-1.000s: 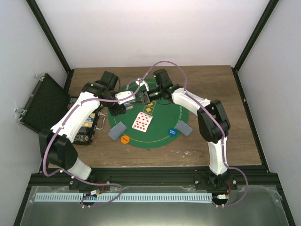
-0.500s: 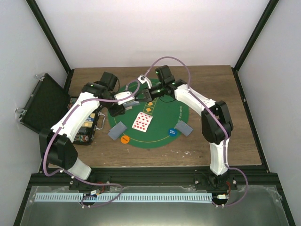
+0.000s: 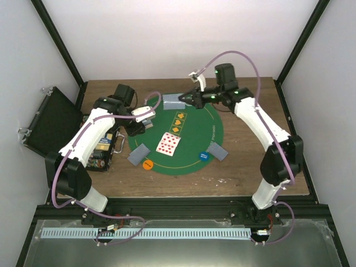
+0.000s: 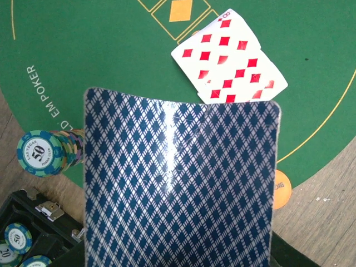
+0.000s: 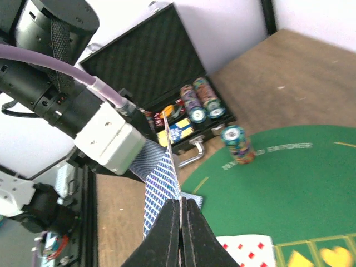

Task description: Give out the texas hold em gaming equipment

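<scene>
My right gripper [image 3: 188,98] is shut on one blue-backed card [image 3: 173,100] and holds it in the air over the far edge of the green mat [image 3: 192,119]. In the right wrist view the fingers [image 5: 173,233] pinch that card [image 5: 166,175] edge-on. My left gripper [image 3: 139,123] holds a deck of blue-backed cards [image 4: 181,183] that hides its fingers. Two face-up diamond cards [image 3: 168,143] lie mid-mat. Face-down cards lie at the near left [image 3: 138,154] and near right [image 3: 218,150]. An orange disc [image 3: 147,164] and a blue disc [image 3: 204,157] lie near the front rim. The clear disc is out of view.
An open black case [image 3: 53,119] with chips in its tray [image 3: 103,147] stands at the left table edge. A stack of poker chips [image 4: 47,153] stands at the mat's left rim below my left gripper. Black frame posts rise at the back corners.
My right gripper has drawn a card away from the left gripper's deck and swung back and to the right with it. The left gripper has drawn slightly left.
</scene>
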### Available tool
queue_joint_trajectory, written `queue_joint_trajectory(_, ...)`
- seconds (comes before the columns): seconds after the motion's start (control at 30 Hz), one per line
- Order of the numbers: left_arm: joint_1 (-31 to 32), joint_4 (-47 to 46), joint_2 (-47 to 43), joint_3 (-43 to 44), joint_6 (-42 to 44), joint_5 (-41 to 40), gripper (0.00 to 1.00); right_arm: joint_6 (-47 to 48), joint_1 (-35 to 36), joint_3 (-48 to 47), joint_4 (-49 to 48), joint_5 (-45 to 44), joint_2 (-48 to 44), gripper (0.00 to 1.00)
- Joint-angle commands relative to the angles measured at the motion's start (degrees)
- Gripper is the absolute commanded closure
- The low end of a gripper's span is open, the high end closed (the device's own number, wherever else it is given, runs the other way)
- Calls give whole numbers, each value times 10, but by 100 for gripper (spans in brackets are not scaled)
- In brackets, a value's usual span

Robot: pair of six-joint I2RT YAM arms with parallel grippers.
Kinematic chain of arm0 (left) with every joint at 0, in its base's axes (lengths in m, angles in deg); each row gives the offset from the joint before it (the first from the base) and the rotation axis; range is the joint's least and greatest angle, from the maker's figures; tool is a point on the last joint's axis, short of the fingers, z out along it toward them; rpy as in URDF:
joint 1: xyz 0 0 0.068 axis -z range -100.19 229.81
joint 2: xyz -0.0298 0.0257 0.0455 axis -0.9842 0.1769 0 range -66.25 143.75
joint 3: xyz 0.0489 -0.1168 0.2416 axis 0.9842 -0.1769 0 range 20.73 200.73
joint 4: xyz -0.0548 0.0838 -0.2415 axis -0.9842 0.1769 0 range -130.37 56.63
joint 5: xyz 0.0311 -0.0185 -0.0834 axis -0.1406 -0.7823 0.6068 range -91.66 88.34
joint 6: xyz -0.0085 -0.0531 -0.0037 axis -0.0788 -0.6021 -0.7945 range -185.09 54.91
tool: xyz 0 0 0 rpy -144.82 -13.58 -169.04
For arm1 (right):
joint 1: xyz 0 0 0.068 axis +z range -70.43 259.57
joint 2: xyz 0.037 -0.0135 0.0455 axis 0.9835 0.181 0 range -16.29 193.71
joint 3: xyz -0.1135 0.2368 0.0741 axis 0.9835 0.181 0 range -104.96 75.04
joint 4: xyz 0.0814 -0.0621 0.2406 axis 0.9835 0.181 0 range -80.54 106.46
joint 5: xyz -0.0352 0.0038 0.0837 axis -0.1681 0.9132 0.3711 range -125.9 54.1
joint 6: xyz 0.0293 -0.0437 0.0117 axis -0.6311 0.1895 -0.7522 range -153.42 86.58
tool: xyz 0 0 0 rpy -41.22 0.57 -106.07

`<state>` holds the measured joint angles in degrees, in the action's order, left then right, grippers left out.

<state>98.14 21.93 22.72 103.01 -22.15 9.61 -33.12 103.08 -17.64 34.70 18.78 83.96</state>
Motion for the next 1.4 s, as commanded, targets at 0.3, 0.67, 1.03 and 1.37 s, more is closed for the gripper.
queue_joint_trajectory(0.3,-22,-7,-10,8,-31,11,56,212,-46,161,-193,-183,-61,99)
queue_joint_trajectory(0.67,-35,-9,-8,-4,-39,19,56,627,28,213,-402,-278,60,99)
queue_joint_trajectory(1.03,-41,-9,-2,-2,-36,21,56,858,73,227,-396,-284,174,99)
queue_joint_trajectory(1.37,-45,-7,2,-1,-33,21,56,947,73,211,-260,-269,167,99)
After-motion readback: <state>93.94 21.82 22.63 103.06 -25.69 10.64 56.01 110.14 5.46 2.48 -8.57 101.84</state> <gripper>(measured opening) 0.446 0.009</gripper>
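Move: The right hand holds a card high over the far part of the mat; the printed slot it goes to is some 4 cm ahead, 5 cm left and about 29 cm below. The face-up diamond cards lie about 6 cm nearer the robot than that slot and roughly level with it sideways. The blue chip is about 8 cm back and 9 cm to this hand's right, on the mat. From the left hand, holding the deck, the slot is some 9 cm ahead, 12 cm right and 17 cm down. Keeping its pinch on the card, the right hand swings out forward and about 5 cm to its right, then curves back left and plunges some 25 cm down to the slot just beyond the face-up cards, easing back a few centimetres at the end. On the way the wrist rolls about a quarter turn, its upper side coming back towards the robot so the upright card tips over face up, while the left hand keeps the deck and eases 2 cm left. ##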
